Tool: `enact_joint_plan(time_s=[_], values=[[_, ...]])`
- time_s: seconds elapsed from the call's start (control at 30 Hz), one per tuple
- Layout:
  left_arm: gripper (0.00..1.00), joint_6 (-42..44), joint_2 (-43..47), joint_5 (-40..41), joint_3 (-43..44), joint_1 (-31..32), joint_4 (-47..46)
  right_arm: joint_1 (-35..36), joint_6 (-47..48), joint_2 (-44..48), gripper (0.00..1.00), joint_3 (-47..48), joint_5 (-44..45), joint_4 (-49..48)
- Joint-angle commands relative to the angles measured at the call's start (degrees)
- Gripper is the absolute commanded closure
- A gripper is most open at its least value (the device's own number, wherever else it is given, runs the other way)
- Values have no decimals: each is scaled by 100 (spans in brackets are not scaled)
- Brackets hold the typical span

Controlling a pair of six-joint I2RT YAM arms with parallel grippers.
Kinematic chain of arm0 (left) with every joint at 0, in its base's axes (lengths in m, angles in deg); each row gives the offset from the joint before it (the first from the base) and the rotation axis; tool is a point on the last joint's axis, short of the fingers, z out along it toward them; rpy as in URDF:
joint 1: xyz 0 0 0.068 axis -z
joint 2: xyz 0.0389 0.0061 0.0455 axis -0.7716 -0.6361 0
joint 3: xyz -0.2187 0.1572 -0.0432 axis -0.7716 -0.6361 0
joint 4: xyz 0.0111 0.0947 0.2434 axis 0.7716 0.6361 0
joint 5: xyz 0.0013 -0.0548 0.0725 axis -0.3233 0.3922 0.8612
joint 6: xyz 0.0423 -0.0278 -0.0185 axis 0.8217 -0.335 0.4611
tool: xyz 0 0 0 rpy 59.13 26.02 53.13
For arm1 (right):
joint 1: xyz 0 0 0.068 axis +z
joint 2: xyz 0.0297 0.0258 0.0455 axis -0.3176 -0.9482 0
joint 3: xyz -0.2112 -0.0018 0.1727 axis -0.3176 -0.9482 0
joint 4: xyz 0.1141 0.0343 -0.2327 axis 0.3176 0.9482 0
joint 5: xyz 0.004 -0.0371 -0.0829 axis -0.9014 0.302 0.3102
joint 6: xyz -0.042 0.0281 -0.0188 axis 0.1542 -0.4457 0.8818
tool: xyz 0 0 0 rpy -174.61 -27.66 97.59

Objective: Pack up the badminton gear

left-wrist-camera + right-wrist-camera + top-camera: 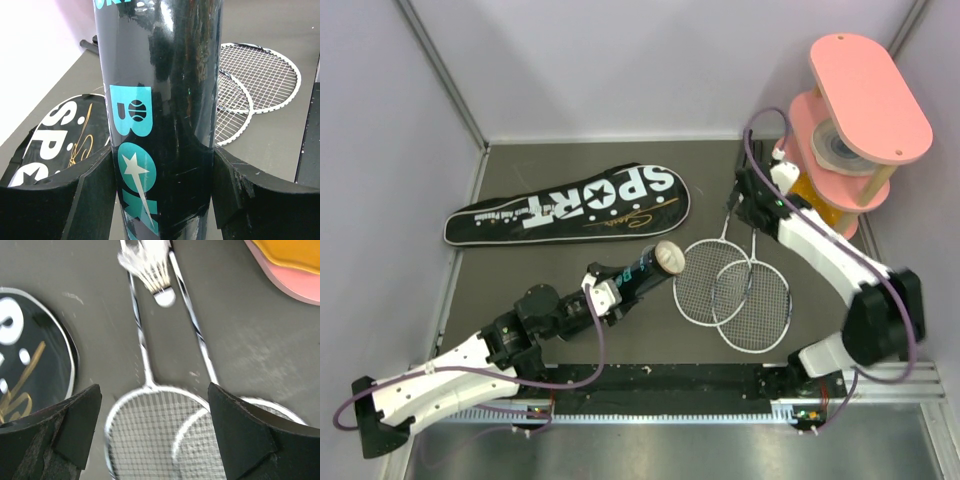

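Observation:
My left gripper [610, 290] is shut on the long black shuttle tube [632, 278], which it holds tilted above the mat. In the left wrist view the tube [160, 100] fills the gap between the jaws of the left gripper [162, 160]. A pale round end, seemingly a shuttlecock [668, 257], shows at the tube's mouth. Two silver rackets [735, 290] lie overlapped at centre right. My right gripper [748, 200] hovers open over their shafts. Under the right gripper [155, 400], a white feather shuttlecock [152, 267] lies between the two shafts. The black SPORT bag [570, 205] lies flat at the back left.
A pink tiered stand [860, 110] holding a tape roll stands at the back right corner, close to the right arm. Its edge [295, 270] shows in the right wrist view. Grey walls enclose the mat on three sides.

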Motion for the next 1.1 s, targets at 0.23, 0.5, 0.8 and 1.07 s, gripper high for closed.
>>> enact_joint_plan(time_s=[0.23, 0.5, 0.8, 1.07], values=[[80, -49, 84, -158, 223, 37, -514, -522, -1887, -3814, 14, 4591, 1181, 2279], [80, -14, 67, -114, 197, 37, -549, -935, -2037, -5212, 19, 5675, 1206, 2649], [80, 30, -126, -114, 214, 37, -584, -997, -2221, -5495, 29, 5544, 1040, 2658], [80, -5, -188, -140, 188, 37, -628, -997, -2319, -5337, 61, 5491, 1022, 2640]])
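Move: From the right hand, the shuttlecock lying across the racket shafts is about 15 cm ahead, 5 cm to the right and 11 cm below. The two rackets' middle lies some 13 cm nearer the base than that shuttlecock, almost in line with it. The yellow dish on the pink stand is about 19 cm to the shuttlecock's right and level with it. From the left hand, which holds the tube, the shuttlecock is roughly 37 cm ahead, 35 cm right and 18 cm down. Sweeping forward about 15 cm almost level, the right hand then sinks some 10 cm and slides about 5 cm right onto the shuttlecock, turning clockwise by about 30 degrees and tipping farther down. There it stops, and its open fingers draw partly closed around the feather skirt. The left hand keeps the tube nearly still. ##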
